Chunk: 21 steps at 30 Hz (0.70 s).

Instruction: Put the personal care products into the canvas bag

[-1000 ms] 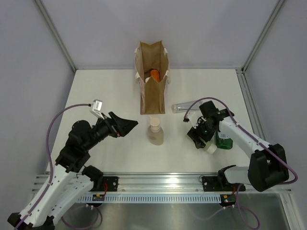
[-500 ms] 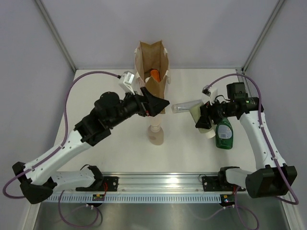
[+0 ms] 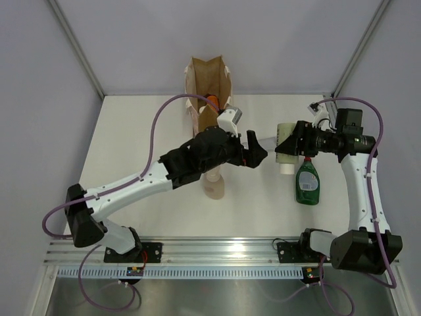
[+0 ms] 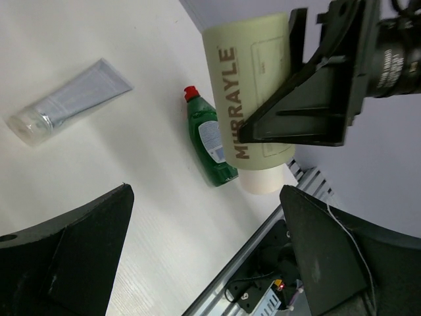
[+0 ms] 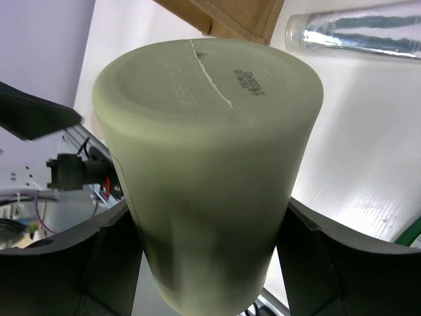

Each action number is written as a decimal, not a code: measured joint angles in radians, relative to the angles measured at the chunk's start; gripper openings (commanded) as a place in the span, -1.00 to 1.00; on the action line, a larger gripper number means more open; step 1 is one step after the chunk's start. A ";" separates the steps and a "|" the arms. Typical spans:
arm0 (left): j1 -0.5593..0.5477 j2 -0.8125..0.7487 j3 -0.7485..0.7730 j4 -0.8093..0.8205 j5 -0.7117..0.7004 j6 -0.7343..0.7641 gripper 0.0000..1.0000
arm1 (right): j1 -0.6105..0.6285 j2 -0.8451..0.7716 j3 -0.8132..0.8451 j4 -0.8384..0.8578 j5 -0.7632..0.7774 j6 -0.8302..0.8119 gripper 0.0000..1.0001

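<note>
My right gripper (image 3: 293,142) is shut on a pale green bottle (image 3: 285,150), held off the table with its white cap down; it fills the right wrist view (image 5: 207,171). My left gripper (image 3: 257,152) hangs open and empty just left of that bottle (image 4: 253,99). On the table lie a dark green bottle (image 3: 307,184) with a red cap and a silver tube (image 4: 66,102). A beige-pink bottle (image 3: 214,185) stands half under my left arm. The canvas bag (image 3: 205,135) stands open at the back with an orange bottle (image 3: 212,101) inside.
The metal rail (image 3: 223,250) with the arm bases runs along the near edge. Grey walls and frame posts (image 3: 355,56) close in the back and sides. My left arm stretches across the middle of the table.
My right gripper has lifted the pale green bottle off the table, up and back. My left arm has swung from the left side across to the middle, close to that bottle.
</note>
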 measured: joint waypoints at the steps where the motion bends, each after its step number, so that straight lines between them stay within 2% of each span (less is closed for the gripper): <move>1: -0.005 0.025 0.006 0.000 -0.002 0.006 0.98 | 0.000 -0.006 -0.003 0.015 0.004 0.031 -1.00; 10: -0.041 0.222 0.127 0.025 0.004 0.053 0.98 | -0.003 -0.132 -0.084 0.136 0.049 0.209 -1.00; 21: -0.064 0.217 0.111 0.081 0.003 0.124 0.98 | -0.007 -0.143 -0.119 0.189 0.042 0.263 -1.00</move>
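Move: The right hand already holds the green bottle cap-down at its hand point, and the empty left gripper stands about 12 cm to its left, 4 cm back and roughly 5 cm higher. From the left hand, the green bottle is therefore some 12 cm right, 4 cm ahead and 5 cm lower. On the table, the clear tube lies about 18 cm ahead and 3 cm right of the left hand, and the dish soap about 4 cm ahead and 22 cm right. The left hand, fingers staying wide open, sweeps right about 6.5 cm and sinks 3 to 4 cm towards the green bottle, slowing to a near stop just short of it while turning slightly clockwise; no touch can be seen yet. The right hand keeps its grip and holds the bottle up almost in place for the left, lifting it only some 1.5 cm and turning about 10 degrees clockwise. ##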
